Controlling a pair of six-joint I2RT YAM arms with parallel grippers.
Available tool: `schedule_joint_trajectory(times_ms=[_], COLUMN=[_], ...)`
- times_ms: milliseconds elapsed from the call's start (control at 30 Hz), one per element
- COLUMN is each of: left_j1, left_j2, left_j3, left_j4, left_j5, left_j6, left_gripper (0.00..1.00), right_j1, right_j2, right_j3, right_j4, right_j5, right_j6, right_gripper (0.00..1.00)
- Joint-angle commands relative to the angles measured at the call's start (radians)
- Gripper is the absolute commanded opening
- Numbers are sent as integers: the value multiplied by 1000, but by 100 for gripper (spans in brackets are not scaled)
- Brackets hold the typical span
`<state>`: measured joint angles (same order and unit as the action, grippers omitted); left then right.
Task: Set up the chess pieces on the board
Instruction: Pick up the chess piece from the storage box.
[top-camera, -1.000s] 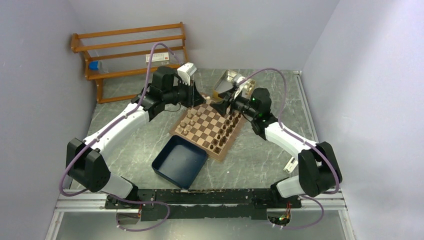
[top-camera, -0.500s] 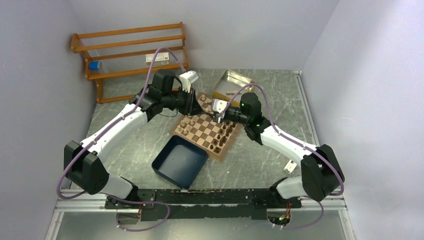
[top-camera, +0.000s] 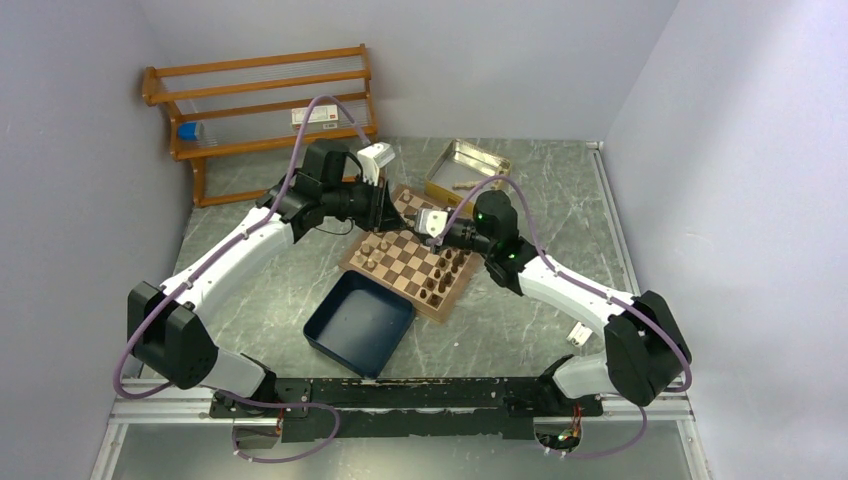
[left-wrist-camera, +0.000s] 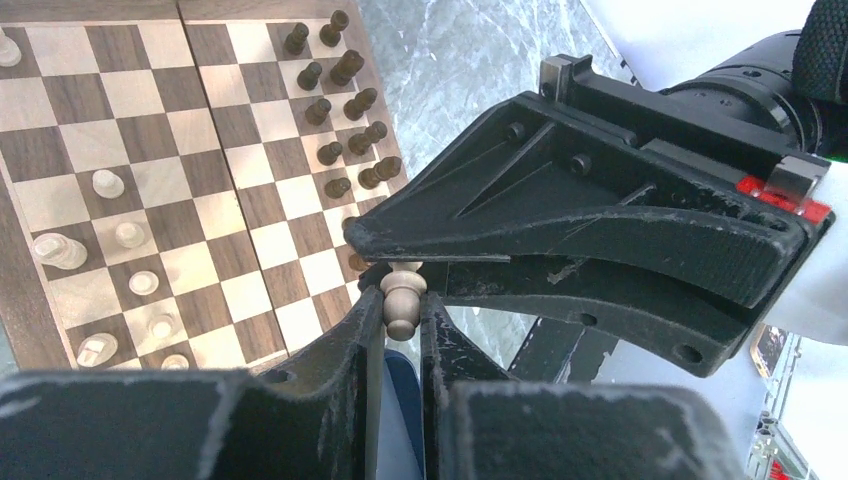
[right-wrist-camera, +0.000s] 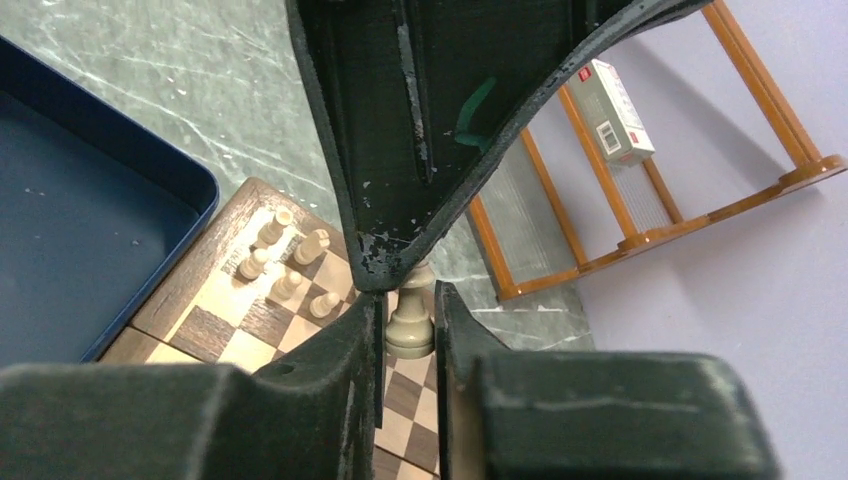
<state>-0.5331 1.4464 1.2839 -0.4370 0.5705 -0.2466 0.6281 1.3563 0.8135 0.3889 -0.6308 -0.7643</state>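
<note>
The board (top-camera: 400, 262) lies mid-table, with dark chess pieces (top-camera: 446, 272) along its right edge and light ones (top-camera: 374, 250) at its left. Above its far corner the two grippers meet tip to tip. My left gripper (left-wrist-camera: 403, 305) is shut on the rounded top of a light tan piece (left-wrist-camera: 403, 296). My right gripper (right-wrist-camera: 410, 310) is shut on the same piece (right-wrist-camera: 410, 320) round its base. The piece hangs in the air over the board (right-wrist-camera: 225, 335). In the left wrist view, dark pieces (left-wrist-camera: 345, 110) and light pieces (left-wrist-camera: 108, 184) stand on the board (left-wrist-camera: 130, 95) below.
A navy blue tray (top-camera: 358, 322) sits against the board's near corner. A shiny metal tin (top-camera: 463, 170) stands beyond the board. A wooden rack (top-camera: 260, 100) leans at the back left wall. A small white object (top-camera: 580, 330) lies by the right arm.
The right arm swung left from near the tin to the left gripper, and its jaws closed round the base of the light piece. The left gripper kept its hold and barely moved.
</note>
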Motion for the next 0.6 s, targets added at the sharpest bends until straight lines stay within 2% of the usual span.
schedule_joint_trajectory(times_ms=[0,200,300,567], left_j1=[22,51,53,54], left_j2=[-31,-95,-106,-116], left_j3=[21,-53,-72,-93], left_j4=[27,158,197,264], left_j5=[-4,-13,-22,-40], left_j6=[-41,-133,-154,-174], left_gripper=[15,29,35,44], right_j1=[5,4,5,5], right_j2=[-19,-3,7,32], right_j3=[-48,-79,-71,-47], right_j4=[126,305,335,355], right_j5=[23,25,66,85], right_j6=[86,288,351,426], right_gripper=[8,0,0,0])
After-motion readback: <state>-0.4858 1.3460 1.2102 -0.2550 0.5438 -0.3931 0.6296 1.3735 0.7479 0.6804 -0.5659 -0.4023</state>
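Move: The pale chess piece stands upright between the meeting grippers, held by both: its middle is about 1 cm below the left hand's point and 1 cm above the right's. From the left hand, the board's middle lies roughly 3 cm back, 3 cm right and 12 cm down; the standing white pieces are about 6 cm left and 1 cm back, and the gold storage box is some 13 cm ahead and 12 cm right, similarly low. Upward go both hands as the piece changes hands: the left opens its fingers, lets go of the piece's upper end and draws off about 4 cm up, drifting a little forward and left. The right keeps its grip near the base, lifts the piece about 2 cm and tips its fingertips up by some 15 degrees. ##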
